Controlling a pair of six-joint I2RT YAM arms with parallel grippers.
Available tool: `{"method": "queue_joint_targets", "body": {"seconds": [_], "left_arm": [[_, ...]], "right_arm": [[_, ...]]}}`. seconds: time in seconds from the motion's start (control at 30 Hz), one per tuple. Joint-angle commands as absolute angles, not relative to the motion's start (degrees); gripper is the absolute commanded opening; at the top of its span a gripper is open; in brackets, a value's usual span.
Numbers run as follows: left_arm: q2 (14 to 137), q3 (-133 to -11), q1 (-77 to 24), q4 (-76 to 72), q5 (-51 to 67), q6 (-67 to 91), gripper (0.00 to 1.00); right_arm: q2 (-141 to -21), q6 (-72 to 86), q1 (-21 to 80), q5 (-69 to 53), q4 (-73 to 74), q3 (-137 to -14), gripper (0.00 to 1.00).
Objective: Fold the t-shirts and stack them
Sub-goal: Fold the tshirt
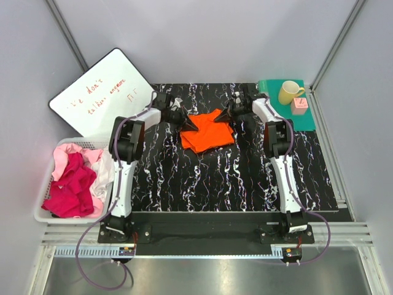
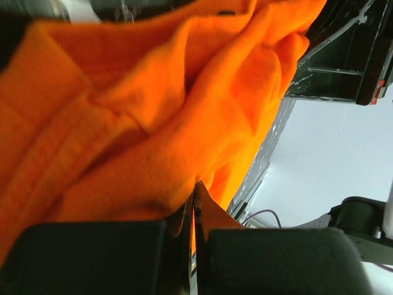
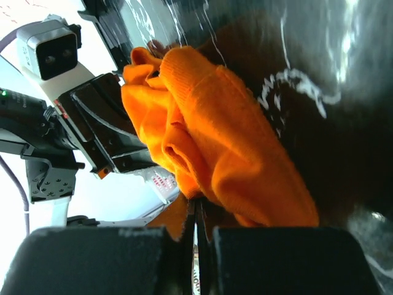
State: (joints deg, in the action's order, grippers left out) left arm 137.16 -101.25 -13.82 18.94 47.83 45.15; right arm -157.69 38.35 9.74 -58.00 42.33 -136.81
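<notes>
An orange t-shirt [image 1: 207, 132] lies bunched and partly folded on the black marbled table [image 1: 202, 178], towards the back middle. My left gripper [image 1: 188, 123] pinches its left edge, shut on the cloth; the left wrist view shows the orange t-shirt [image 2: 153, 123] filling the frame above the closed left gripper [image 2: 196, 189]. My right gripper [image 1: 223, 115] is shut on the shirt's far right corner, and orange cloth [image 3: 233, 153] hangs from the right gripper [image 3: 198, 204]. Magenta t-shirts [image 1: 70, 187] and pale pink ones [image 1: 69, 150] lie crumpled in a white basket [image 1: 44, 216] at the left.
A whiteboard [image 1: 101, 98] with red writing leans at the back left. At the back right a teal mat [image 1: 307, 120] carries a yellow mug [image 1: 290, 92] and a small pink block [image 1: 299, 106]. Grey walls enclose the table.
</notes>
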Motion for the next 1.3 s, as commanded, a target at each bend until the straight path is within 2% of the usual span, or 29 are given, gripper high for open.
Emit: {"method": "queue_joint_targets", "body": {"seconds": [0.0, 0.43, 0.67, 0.73, 0.77, 0.83, 0.87, 0.9, 0.93, 0.97, 1.0, 1.03, 1.13, 1.17, 1.27], "left_arm": [[138.69, -107.22, -12.66, 18.28, 47.2, 47.02, 0.0], [141.5, -112.23, -11.51, 17.31, 46.14, 49.3, 0.0], [141.25, -115.4, -10.99, 16.88, 47.72, 48.18, 0.0], [137.05, -114.44, -10.46, 16.79, 47.2, 47.38, 0.0], [135.28, -113.74, -10.37, 16.79, 46.68, 46.33, 0.0], [129.5, -111.55, -10.11, 18.45, 44.57, 45.01, 0.06], [127.55, -111.1, -10.11, 20.11, 43.52, 42.48, 0.21], [125.7, -110.57, -10.11, 22.22, 41.5, 41.32, 0.27], [122.03, -109.44, -10.11, 23.63, 40.96, 40.44, 0.36], [120.25, -106.81, -10.11, 24.77, 40.17, 38.78, 0.43], [118.76, -106.09, -10.11, 26.44, 38.16, 37.63, 0.53], [116.39, -105.21, -10.11, 29.94, 37.54, 36.31, 0.56], [111.82, -99.16, -10.11, 33.13, 35.77, 34.1, 0.67], [110.67, -97.14, -10.11, 33.22, 35.77, 33.58, 0.7], [106.45, -87.92, -10.28, 33.14, 33.93, 33.49, 0.75]], "right_arm": [[-159.78, 41.83, 9.76, -59.06, 41.84, -144.13, 0.0], [-160.14, 42.19, 9.84, -57.74, 41.22, -144.23, 0.0], [-150.94, 38.06, 9.67, -56.61, 41.22, -141.24, 0.01], [-147.32, 35.79, 9.32, -54.24, 41.57, -138.97, 0.14], [-143.48, 34.99, 9.06, -51.27, 41.75, -137.82, 0.16], [-139.85, 32.19, 7.92, -48.35, 42.45, -135.1, 0.27], [-136.61, 31.12, 7.56, -45.29, 43.06, -134.3, 0.32], [-135.1, 29.9, 7.21, -43.96, 44.55, -133.51, 0.38], [-133.87, 27.53, 7.03, -42.64, 45.69, -132.37, 0.52], [-131.6, 26.38, 6.51, -40.36, 46.75, -131.58, 0.59], [-130.62, 25.06, 6.5, -39.47, 48.5, -130.79, 0.64], [-129.91, 22.7, 6.42, -38.59, 49.56, -129.13, 0.72], [-127.18, 19.0, 6.42, -36.48, 52.12, -122.82, 0.8], [-126.13, 18.55, 6.33, -35.95, 52.12, -120.61, 0.87], [-124.72, 16.18, 6.33, -35.42, 51.94, -111.82, 0.91]]}}
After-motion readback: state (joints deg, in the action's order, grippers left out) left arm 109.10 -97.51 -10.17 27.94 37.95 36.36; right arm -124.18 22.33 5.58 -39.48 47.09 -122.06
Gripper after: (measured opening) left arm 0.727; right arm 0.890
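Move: Both hands are shut on the far part of the folded orange t-shirt, low over the table and roughly 7 cm apart. Its middle lies about 3 cm to the right of the left hand and level with it, and about 4 cm left of and 4 cm nearer than the right hand. To the right hand's right are the green mat, some 25 cm over and 6 cm farther out, the mug, 26 cm over and 9 cm out, and the pink box, 29 cm over and 4 cm out. Forward and low, still shut on the t-shirt, both hands carry its far part outward, the left about 5 cm and the right under 2, each rising a little and dipping again. Then the fingers open wide, letting go of the cloth, and both hands lift quickly some 17 cm and part, the left also drawing back about 6 cm; the wrists roll 25 to 30 degrees. ##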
